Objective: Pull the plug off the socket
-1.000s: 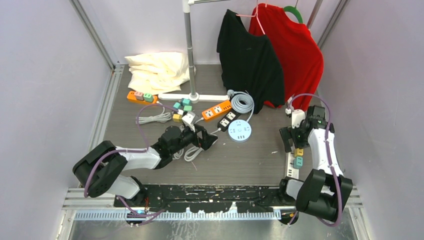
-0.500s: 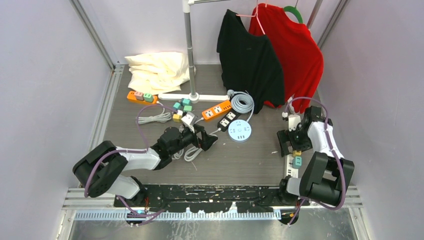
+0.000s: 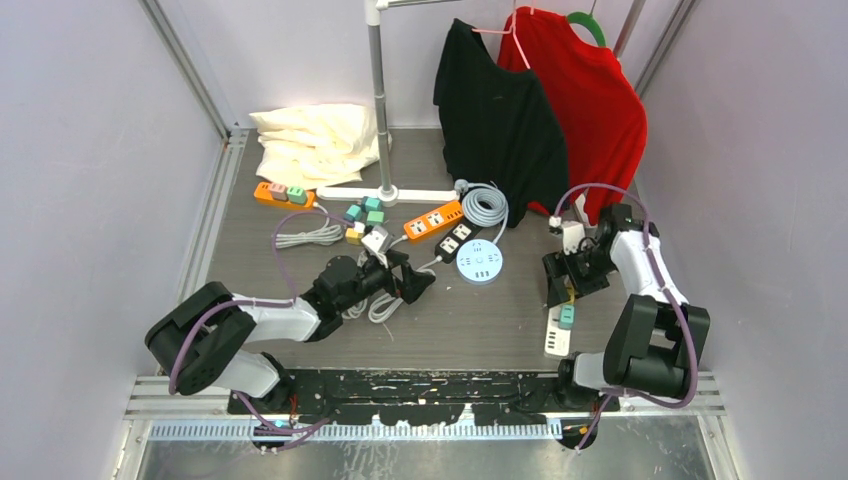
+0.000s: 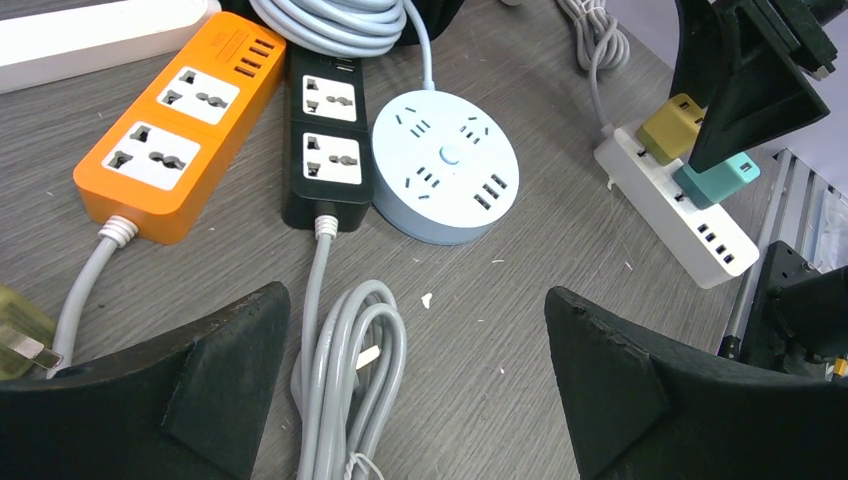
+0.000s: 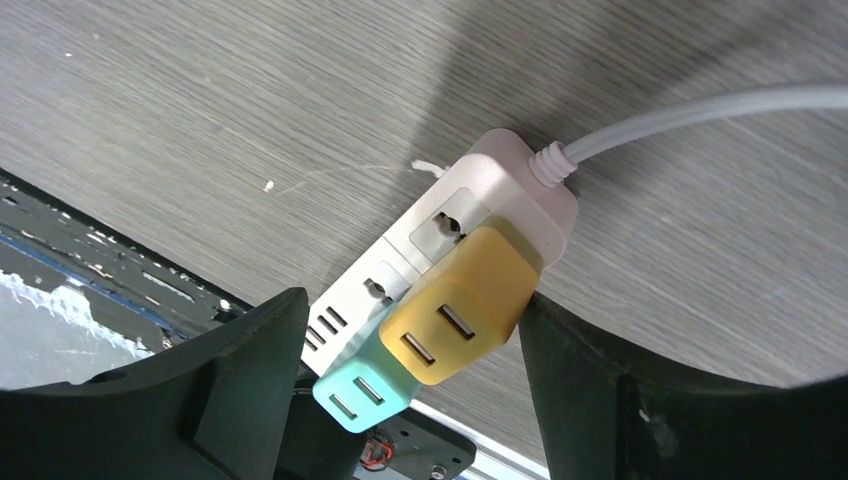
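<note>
A white power strip (image 5: pixel 420 250) lies on the grey floor with a yellow plug (image 5: pixel 460 320) and a teal plug (image 5: pixel 362 392) standing in its sockets. My right gripper (image 5: pixel 410 300) is open and straddles both plugs; its right finger touches the yellow plug's side, while the left finger stands clear of them. From above, the right gripper (image 3: pixel 562 283) covers the strip's (image 3: pixel 556 338) far end, and the teal plug (image 3: pixel 566 315) shows just below it. My left gripper (image 4: pixel 418 300) hangs open over a grey cord bundle (image 4: pixel 350 370), holding nothing.
An orange strip (image 3: pixel 433 220), a black strip (image 3: pixel 455 240) and a round pale-blue socket (image 3: pixel 479 261) sit mid-floor. Loose coloured plugs (image 3: pixel 362 212), a second orange strip (image 3: pixel 280 192), pillows (image 3: pixel 315 140), a rack pole (image 3: pixel 380 100) and hanging shirts (image 3: pixel 540 110) stand behind.
My right gripper has swung left over the plugs and its jaws have narrowed. The white strip has shifted left with it. The left arm has stayed still.
</note>
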You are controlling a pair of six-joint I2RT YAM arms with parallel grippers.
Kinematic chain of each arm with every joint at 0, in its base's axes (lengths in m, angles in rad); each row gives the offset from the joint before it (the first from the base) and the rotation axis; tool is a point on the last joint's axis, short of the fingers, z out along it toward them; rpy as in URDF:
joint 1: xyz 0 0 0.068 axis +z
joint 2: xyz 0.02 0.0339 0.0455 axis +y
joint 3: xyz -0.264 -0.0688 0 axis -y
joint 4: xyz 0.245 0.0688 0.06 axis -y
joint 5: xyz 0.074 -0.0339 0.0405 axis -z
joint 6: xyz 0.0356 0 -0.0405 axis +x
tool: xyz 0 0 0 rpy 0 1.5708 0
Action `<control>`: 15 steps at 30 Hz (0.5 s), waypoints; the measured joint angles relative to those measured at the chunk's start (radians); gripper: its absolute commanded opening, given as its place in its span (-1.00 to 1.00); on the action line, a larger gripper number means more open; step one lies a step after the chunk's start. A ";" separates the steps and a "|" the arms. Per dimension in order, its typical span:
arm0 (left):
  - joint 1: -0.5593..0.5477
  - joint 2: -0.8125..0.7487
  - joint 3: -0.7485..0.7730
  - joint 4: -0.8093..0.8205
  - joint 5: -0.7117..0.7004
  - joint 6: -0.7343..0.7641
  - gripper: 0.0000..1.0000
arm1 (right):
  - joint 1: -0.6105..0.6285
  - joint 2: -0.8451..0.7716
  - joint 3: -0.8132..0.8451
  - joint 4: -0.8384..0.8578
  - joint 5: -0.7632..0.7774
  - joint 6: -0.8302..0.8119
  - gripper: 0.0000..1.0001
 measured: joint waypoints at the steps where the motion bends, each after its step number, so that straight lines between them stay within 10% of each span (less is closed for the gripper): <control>1: 0.000 0.000 -0.002 0.001 0.000 0.000 0.93 | 0.019 0.005 0.004 0.000 -0.003 0.004 0.62; 15: 0.000 -0.012 -0.023 0.021 0.012 0.005 0.93 | 0.206 0.075 0.098 0.007 -0.087 0.103 0.65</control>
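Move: The right hand hangs fingers-down with the yellow plug between its open fingers: the plug's middle is about 1 cm ahead, 1 cm right and 2 cm below. On the same white power strip the teal plug is roughly 4 cm back, 1 cm right and 3 cm lower; the round blue socket lies about 23 cm left, 6 cm ahead and 5 cm lower. From the left hand the yellow plug is some 35 cm right, level, and 8 cm below. With its fingers staying open around the yellow plug, the right hand sweeps about 5.5 cm left and roughly 2.5 cm forward, towards the round blue socket, its outer right finger still against the plug's right side and pushing it sideways so that the white strip comes along. It climbs a centimetre or so on the way, turns a little (some 5 to 10 degrees) counter-clockwise, and slows almost to a stop at the end without closing on the plug. ##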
